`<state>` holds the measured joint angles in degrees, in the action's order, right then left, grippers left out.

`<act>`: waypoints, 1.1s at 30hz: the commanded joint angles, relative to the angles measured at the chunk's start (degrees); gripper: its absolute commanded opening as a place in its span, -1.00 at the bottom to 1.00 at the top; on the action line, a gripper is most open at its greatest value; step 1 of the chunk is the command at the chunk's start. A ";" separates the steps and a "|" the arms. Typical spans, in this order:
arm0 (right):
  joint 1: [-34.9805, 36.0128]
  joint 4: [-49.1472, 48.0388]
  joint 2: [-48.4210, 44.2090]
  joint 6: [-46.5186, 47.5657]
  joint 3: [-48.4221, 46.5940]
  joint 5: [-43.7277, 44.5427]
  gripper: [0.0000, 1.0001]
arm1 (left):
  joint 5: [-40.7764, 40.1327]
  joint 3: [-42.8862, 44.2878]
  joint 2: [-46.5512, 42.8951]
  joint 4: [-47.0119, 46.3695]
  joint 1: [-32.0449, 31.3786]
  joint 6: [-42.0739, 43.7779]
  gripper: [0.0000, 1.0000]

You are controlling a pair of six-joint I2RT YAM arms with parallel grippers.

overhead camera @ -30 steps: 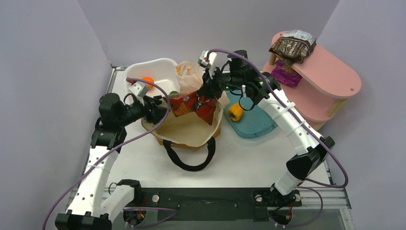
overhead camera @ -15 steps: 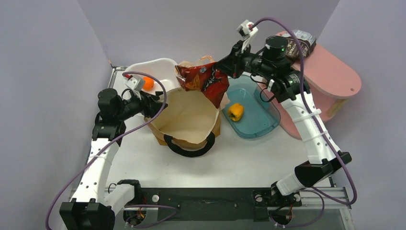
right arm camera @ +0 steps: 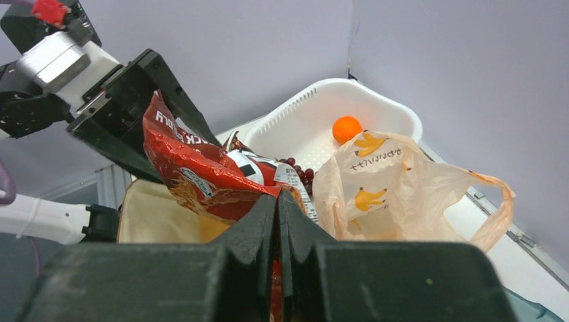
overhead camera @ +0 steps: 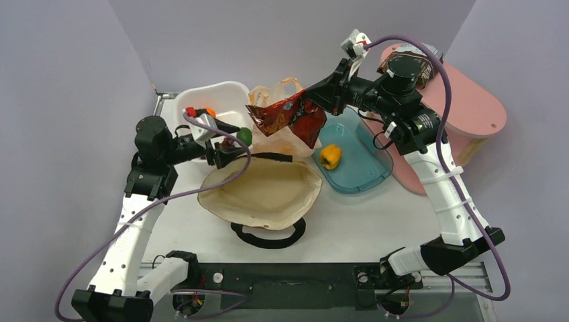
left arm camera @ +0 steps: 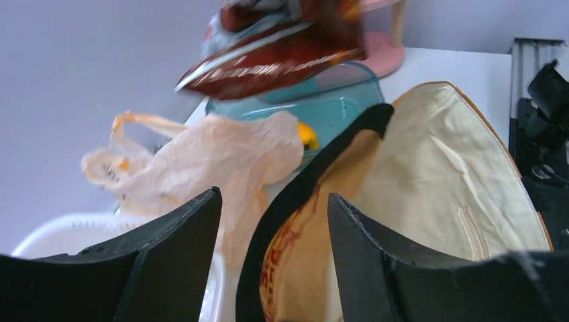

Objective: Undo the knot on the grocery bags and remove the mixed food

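Note:
My right gripper (overhead camera: 314,102) is shut on the red Doritos bag (overhead camera: 288,117), which hangs in the air above the far rim of the mustard canvas tote (overhead camera: 262,191). The tote lies slumped open, with one black strap (overhead camera: 268,236) in front. My left gripper (left arm camera: 274,196) stands open astride the tote's rim and strap (left arm camera: 315,174), touching neither. Behind the tote lies the peach plastic bag (right arm camera: 389,188). The white tub (overhead camera: 225,94) holds an orange (right arm camera: 347,127) and grapes (right arm camera: 302,173). A green fruit (overhead camera: 244,136) sits by the tub's near edge.
A teal tub (overhead camera: 366,171) to the right of the tote holds a yellow bell pepper (overhead camera: 329,156). A pink two-level shelf (overhead camera: 470,114) stands at the far right, and a dark brown snack bag (overhead camera: 383,66) on it shows partly behind my right arm.
My right gripper has lifted the Doritos bag out of the tote, up and to the right. The tote has slumped forward and flattened open. My left gripper has shifted slightly right.

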<state>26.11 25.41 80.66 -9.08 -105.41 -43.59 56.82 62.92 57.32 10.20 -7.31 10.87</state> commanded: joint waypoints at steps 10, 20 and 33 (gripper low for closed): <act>2.69 2.50 -3.24 6.91 2.31 -2.75 -1.00 | -17.47 0.17 -4.59 -0.87 -11.58 15.66 0.14; 4.59 2.98 -3.78 7.03 3.03 -4.38 -1.00 | -14.97 -0.81 -3.60 3.29 -13.95 27.44 0.15; 0.03 11.92 -6.62 16.46 6.16 -5.19 -0.94 | -19.73 0.11 -1.69 -4.53 -18.21 14.44 -1.00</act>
<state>30.41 32.25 77.89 -1.23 -100.51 -47.77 36.69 61.69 57.17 14.37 -29.36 39.44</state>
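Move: The red snack bag hangs from the shut right fingers, its middle some 6 cm left of that hand, 5 cm back and 5 cm lower. From the open left hand it is about 15 cm to the right, 5 cm ahead and 7 cm up. From the left hand, the standing tote is roughly 7 cm right, 15 cm back and 25 cm down; the plastic grocery bag is 13 cm right, 7 cm ahead and 26 cm down. The left fingers close and pinch the left end of the red snack bag, which the right fingers still hold. First the left hand jogs right and back and partly returns while rising a little; then it goes right and down, netting about 6 cm right and 2 cm lower, rolling and dipping its fingertips. The right hand brings the bag some 4 cm back and 4 cm down. ##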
